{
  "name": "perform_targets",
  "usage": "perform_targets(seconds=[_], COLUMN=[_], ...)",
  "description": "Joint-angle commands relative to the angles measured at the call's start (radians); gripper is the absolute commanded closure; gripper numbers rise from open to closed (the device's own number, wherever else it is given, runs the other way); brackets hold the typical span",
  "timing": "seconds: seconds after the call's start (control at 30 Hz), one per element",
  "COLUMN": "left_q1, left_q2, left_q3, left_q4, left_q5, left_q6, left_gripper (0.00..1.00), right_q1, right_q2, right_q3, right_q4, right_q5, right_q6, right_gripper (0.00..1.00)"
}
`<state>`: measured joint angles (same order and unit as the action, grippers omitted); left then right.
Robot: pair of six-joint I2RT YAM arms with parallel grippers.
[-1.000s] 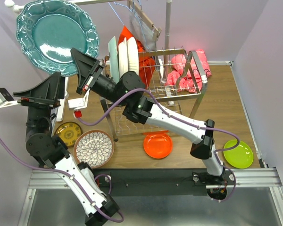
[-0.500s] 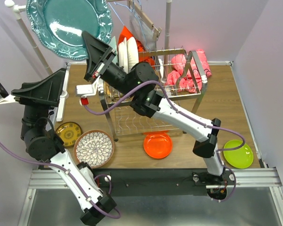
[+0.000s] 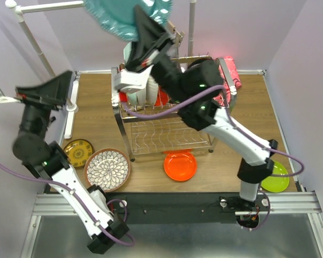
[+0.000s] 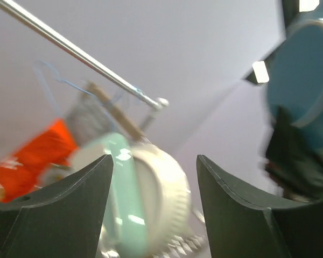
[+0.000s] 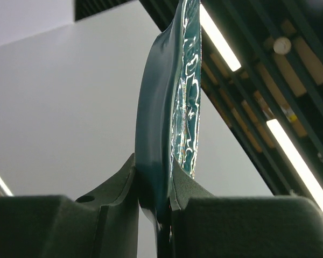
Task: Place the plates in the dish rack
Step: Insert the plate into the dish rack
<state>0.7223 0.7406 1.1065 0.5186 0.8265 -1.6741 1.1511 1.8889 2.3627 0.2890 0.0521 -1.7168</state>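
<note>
The teal plate (image 3: 118, 13) is high at the top of the overhead view, partly cut off, above the left end of the chrome dish rack (image 3: 169, 131). My right gripper (image 3: 144, 24) is shut on its rim; the right wrist view shows the teal plate (image 5: 157, 107) edge-on and upright, clamped in my right gripper (image 5: 155, 174). A mint plate (image 4: 121, 193) and a white plate (image 4: 164, 188) stand upright in the rack, blurred. My left gripper (image 4: 153, 161) is open and empty, raised at the left (image 3: 56, 86). On the table lie an orange plate (image 3: 180, 165), a floral plate (image 3: 107, 169), a small yellow plate (image 3: 78, 152) and a lime green plate (image 3: 280, 177).
A white clothes rail (image 3: 35, 43) runs along the far left, with hangers at the back. A red cloth (image 3: 161, 98) and a pink cloth (image 3: 230, 70) lie in and behind the rack. My right arm spans over the rack.
My right arm has swung the teal plate up and to the right, from the far left corner to above the rack's left end. The left arm has barely moved.
</note>
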Motion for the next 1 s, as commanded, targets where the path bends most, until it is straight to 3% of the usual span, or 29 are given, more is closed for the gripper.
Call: perform_targets(seconds=[0.0, 0.03, 0.17, 0.53, 0.67, 0.97], left_q1=[-0.004, -0.004, -0.004, -0.004, -0.004, -0.004], left_q2=[0.133, 0.152, 0.183, 0.175, 0.172, 0.114], left_q3=[0.318, 0.41, 0.492, 0.397, 0.377, 0.302], left_q4=[-0.574, -0.607, -0.628, -0.553, -0.543, -0.58], left_q5=[-0.068, -0.091, -0.139, -0.141, -0.135, -0.136], left_q6=[0.615, 0.667, 0.818, 0.863, 0.867, 0.906], left_gripper=[0.28, 0.28, 0.27, 0.27, 0.27, 0.27], right_q1=[-0.028, -0.031, -0.031, -0.031, -0.06, -0.062], right_q2=[-0.186, -0.217, -0.295, -0.487, -0.534, -0.563], right_q3=[-0.013, -0.011, -0.058, -0.112, -0.152, -0.157], right_q4=[0.108, 0.095, 0.033, -0.249, -0.359, -0.43], right_q5=[0.141, 0.158, 0.256, 0.442, 0.428, 0.423], right_q6=[0.133, 0.163, 0.313, 0.867, 1.077, 1.465], right_gripper=[0.99, 0.99, 0.99, 0.99, 0.99, 0.99])
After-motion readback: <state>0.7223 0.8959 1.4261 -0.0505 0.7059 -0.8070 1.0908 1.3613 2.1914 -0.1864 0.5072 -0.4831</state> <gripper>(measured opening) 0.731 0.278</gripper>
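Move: The right hand already holds the teal plate, high above the left part of the dish rack; the rack's open slots lie about 4 cm ahead, 10 cm right and 26 cm below. The nearest white plate stands some 4 cm ahead, level sideways and 22 cm down, with the pale green plate 6 cm to that plate's left. From the empty left hand, those slots are roughly 7 cm ahead, 34 cm right and 12 cm below. The right hand keeps its grip and swings the teal plate about 23 cm right, high over the rack, rising some 7 cm before sinking 8 and easing 3 cm left, while the wrist turns roughly 70 degrees so the fingers point more forward. The open left hand retreats left and slightly forward, rising then sinking as it rolls and turns counter-clockwise. ##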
